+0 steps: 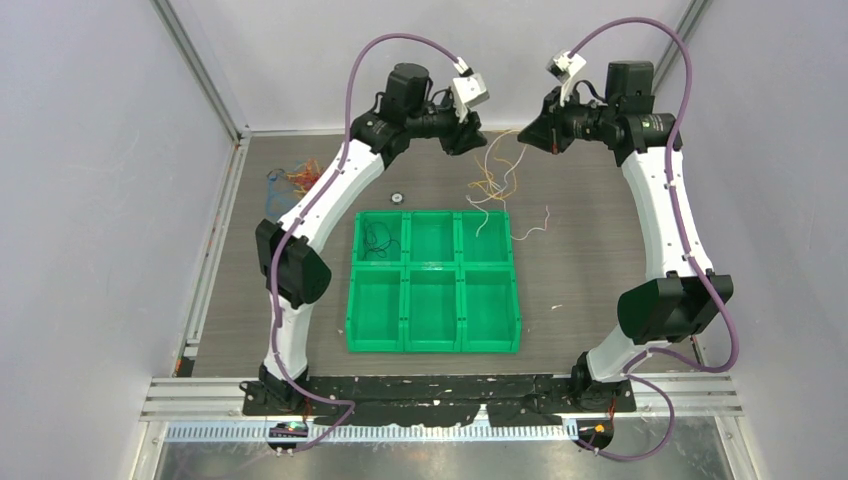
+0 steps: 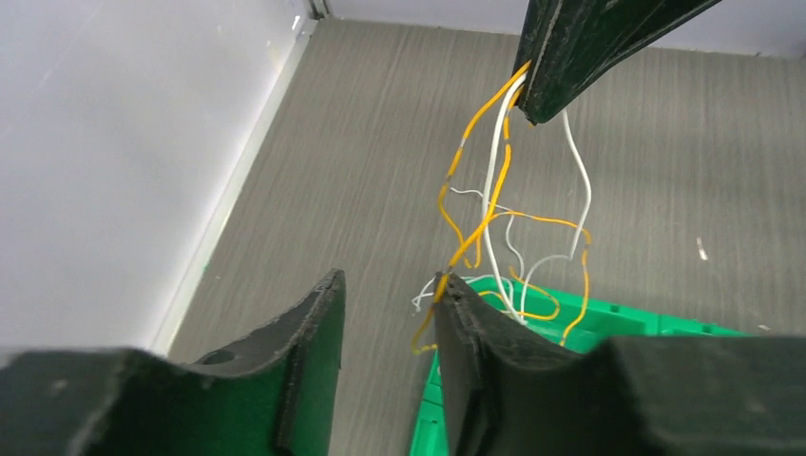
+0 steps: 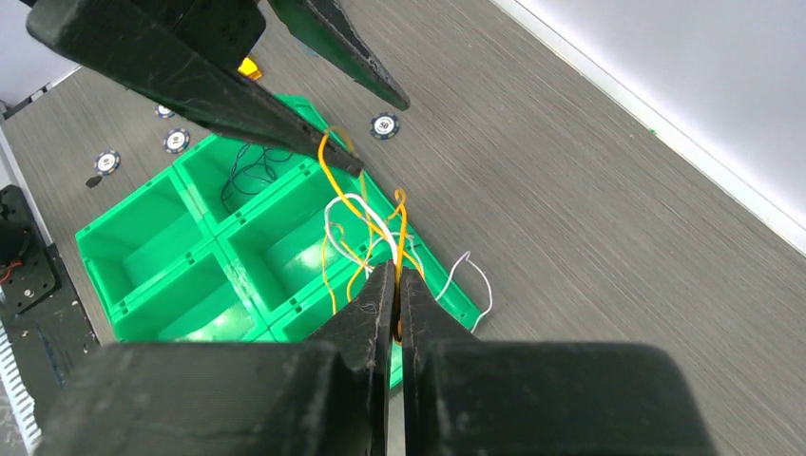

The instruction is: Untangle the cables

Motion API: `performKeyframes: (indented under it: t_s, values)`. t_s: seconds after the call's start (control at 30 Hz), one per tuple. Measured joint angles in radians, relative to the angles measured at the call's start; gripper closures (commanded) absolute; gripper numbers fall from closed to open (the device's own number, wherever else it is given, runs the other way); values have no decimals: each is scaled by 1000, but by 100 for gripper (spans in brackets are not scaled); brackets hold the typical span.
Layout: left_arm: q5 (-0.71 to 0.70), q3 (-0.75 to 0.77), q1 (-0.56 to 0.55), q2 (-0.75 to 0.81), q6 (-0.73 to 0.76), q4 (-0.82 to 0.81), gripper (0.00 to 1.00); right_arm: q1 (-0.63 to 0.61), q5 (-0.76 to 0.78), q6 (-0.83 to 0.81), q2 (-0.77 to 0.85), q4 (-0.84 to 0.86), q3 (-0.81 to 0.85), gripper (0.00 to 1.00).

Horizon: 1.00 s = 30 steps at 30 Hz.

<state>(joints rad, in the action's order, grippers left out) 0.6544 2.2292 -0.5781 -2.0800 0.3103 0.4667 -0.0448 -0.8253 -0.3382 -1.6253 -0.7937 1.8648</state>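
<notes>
A small tangle of yellow-orange and white cables [image 1: 494, 176] hangs above the far table between my two grippers. My right gripper [image 3: 394, 270] is shut on the top of this bunch [image 3: 366, 214]; in the left wrist view it [image 2: 544, 106] shows with the strands [image 2: 494, 204] dangling below. My left gripper [image 2: 390, 277] is open, with nothing between the jaws. One yellow strand [image 2: 440, 294] touches the tip of its right finger [image 2: 451, 290]. In the top view the left gripper [image 1: 466, 136] sits just left of the bunch. A black cable [image 1: 380, 238] lies in the tray's far-left compartment.
A green six-compartment tray [image 1: 435, 262] sits mid-table, under the hanging strands [image 3: 124, 202]. A white cable [image 1: 535, 228] lies right of the tray. Another cluster of coloured cables [image 1: 290, 180] is at the far left by the wall. Small round discs [image 3: 384, 124] lie on the table.
</notes>
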Motion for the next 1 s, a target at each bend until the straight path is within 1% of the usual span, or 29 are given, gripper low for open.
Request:
performKeyframes:
  t_s: [0.13,0.27,0.3,0.47,0.6,0.7,0.73,0.8,0.83,0.9,0.93,0.97,1.0]
  values:
    - [-12,20,-10,-10,-6,-3,100,0,27,-8,10,6,-30,94]
    - [-20,46,-16,-21,-48,-25,100,0,139,-16,27,46,-100,91]
    - [-25,58,-18,-28,-64,-30,100,0,161,-19,28,59,-117,88]
    - [-51,87,-31,-62,-137,-55,100,-7,247,-26,28,132,-204,84]
    - [-82,89,-23,-66,-207,-95,100,-5,324,-35,26,167,-259,76]
    - [-103,106,-10,-66,-253,-139,100,-5,381,-57,13,190,-299,77]
    - [-109,116,-8,-66,-266,-150,100,-3,397,-64,2,196,-311,81]
    - [-119,133,-2,-65,-296,-172,100,2,421,-76,-21,207,-327,85]
    - [-126,139,1,-62,-309,-182,100,5,432,-79,-37,209,-335,84]
    - [-142,143,7,-53,-329,-194,100,13,446,-82,-65,210,-347,76]
    - [-150,143,12,-46,-335,-196,100,18,447,-81,-78,210,-349,62]
    - [-159,143,16,-37,-339,-198,100,27,444,-78,-89,209,-349,53]
    - [-164,143,20,-28,-343,-201,100,37,430,-71,-97,207,-349,36]
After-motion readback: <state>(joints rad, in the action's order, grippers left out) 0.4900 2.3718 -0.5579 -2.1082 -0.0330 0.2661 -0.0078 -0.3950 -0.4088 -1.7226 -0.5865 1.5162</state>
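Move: A strand of the orange cable runs beside the left hand's back finger, about 1 cm back, 2 cm right and level; the shut right fingertips holding it are roughly 7 cm to the left hand's right, level. The box's far right compartment lies some 3 cm back, 3 cm right and 30 cm below the left hand. From the right hand, the white cable's loose end on the table is about 2 cm ahead, 8 cm right and 33 cm down. The left fingers shut on the orange strand beside them, edge about 2 cm right towards the right fingertips, then lift the cable about 9 cm with a smaller forward drift, the fingertips tilting up and swinging counter-clockwise. Meanwhile the right hand opens slightly to let go and leaves, mainly down some 17 cm, also right and a little forward towards the white cable's loose end, its fingers tipping downward and turning clockwise. ##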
